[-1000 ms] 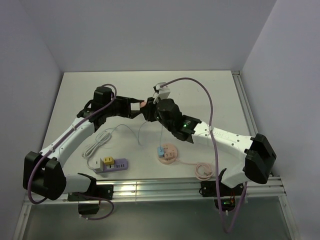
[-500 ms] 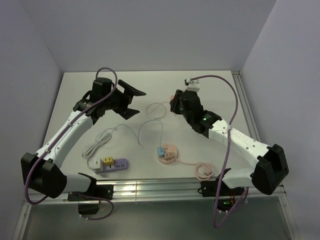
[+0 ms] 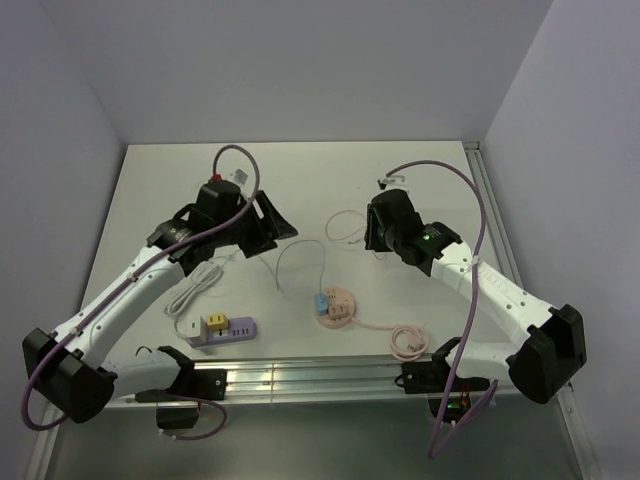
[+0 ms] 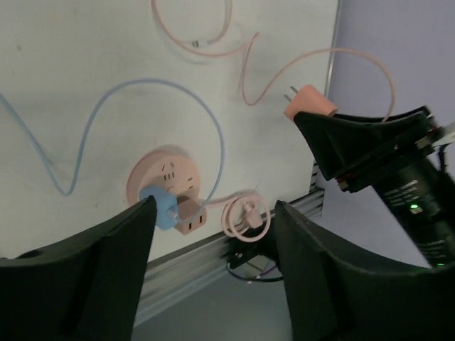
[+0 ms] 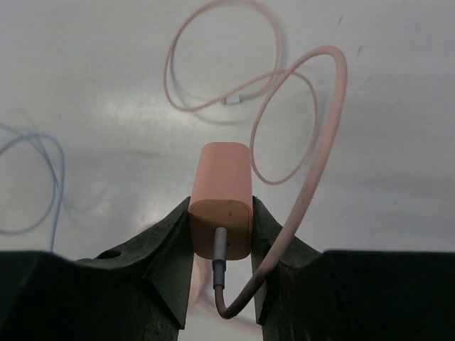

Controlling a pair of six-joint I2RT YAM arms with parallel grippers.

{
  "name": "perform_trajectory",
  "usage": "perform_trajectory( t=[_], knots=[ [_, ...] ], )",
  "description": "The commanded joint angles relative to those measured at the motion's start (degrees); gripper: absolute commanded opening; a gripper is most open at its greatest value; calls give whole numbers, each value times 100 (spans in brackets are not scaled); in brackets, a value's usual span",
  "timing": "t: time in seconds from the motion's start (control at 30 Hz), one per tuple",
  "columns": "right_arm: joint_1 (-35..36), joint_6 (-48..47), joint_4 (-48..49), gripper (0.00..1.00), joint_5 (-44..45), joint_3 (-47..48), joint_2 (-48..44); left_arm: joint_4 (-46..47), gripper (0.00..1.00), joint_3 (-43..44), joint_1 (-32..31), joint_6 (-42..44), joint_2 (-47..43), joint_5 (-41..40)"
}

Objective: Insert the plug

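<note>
The pink plug (image 5: 221,202) is a small block with its pink cable (image 5: 313,142) looping away over the table. My right gripper (image 5: 221,213) is shut on it, one finger on each side. The left wrist view shows the plug (image 4: 310,104) with its prongs pointing away from the right gripper's fingers (image 4: 355,145). From above, the right gripper (image 3: 372,234) hangs over the table's middle right. A round pink socket (image 3: 336,307) lies nearer the front, with a blue plug (image 3: 319,301) in it. My left gripper (image 3: 272,226) is open and holds nothing, its jaws wide apart (image 4: 213,206).
A purple power strip (image 3: 224,328) with a yellow plug (image 3: 212,322) lies at the front left, a white cable (image 3: 195,290) behind it. A coiled pink cord (image 3: 405,342) sits at the front right beside the metal rail (image 3: 300,375). A thin blue cable (image 4: 142,92) loops across the middle.
The two grippers met at the table's middle a second ago. The left gripper has opened and moved slightly toward the front. The right gripper has moved right with the pink plug.
</note>
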Motion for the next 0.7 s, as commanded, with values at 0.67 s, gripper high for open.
perform_trajectory(
  t=[0.67],
  knots=[
    [797, 29, -1265, 0, -1913, -327, 378, 130, 36, -1036, -1982, -814, 1026, -789]
  ],
)
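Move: The right hand already holds the pink plug; the round socket it is bound for lies about 11 cm back, 10 cm left and 17 cm below. From the left hand that socket is some 9 cm back, 11 cm right and 25 cm down. The blue plug stands on the socket's left side, about 4 cm left of its middle and 1 cm farther out; the square plug sits 1 cm nearer than the middle. Both hands move about 10 cm back and down towards the socket, right tipping its plug down, left narrowing. ##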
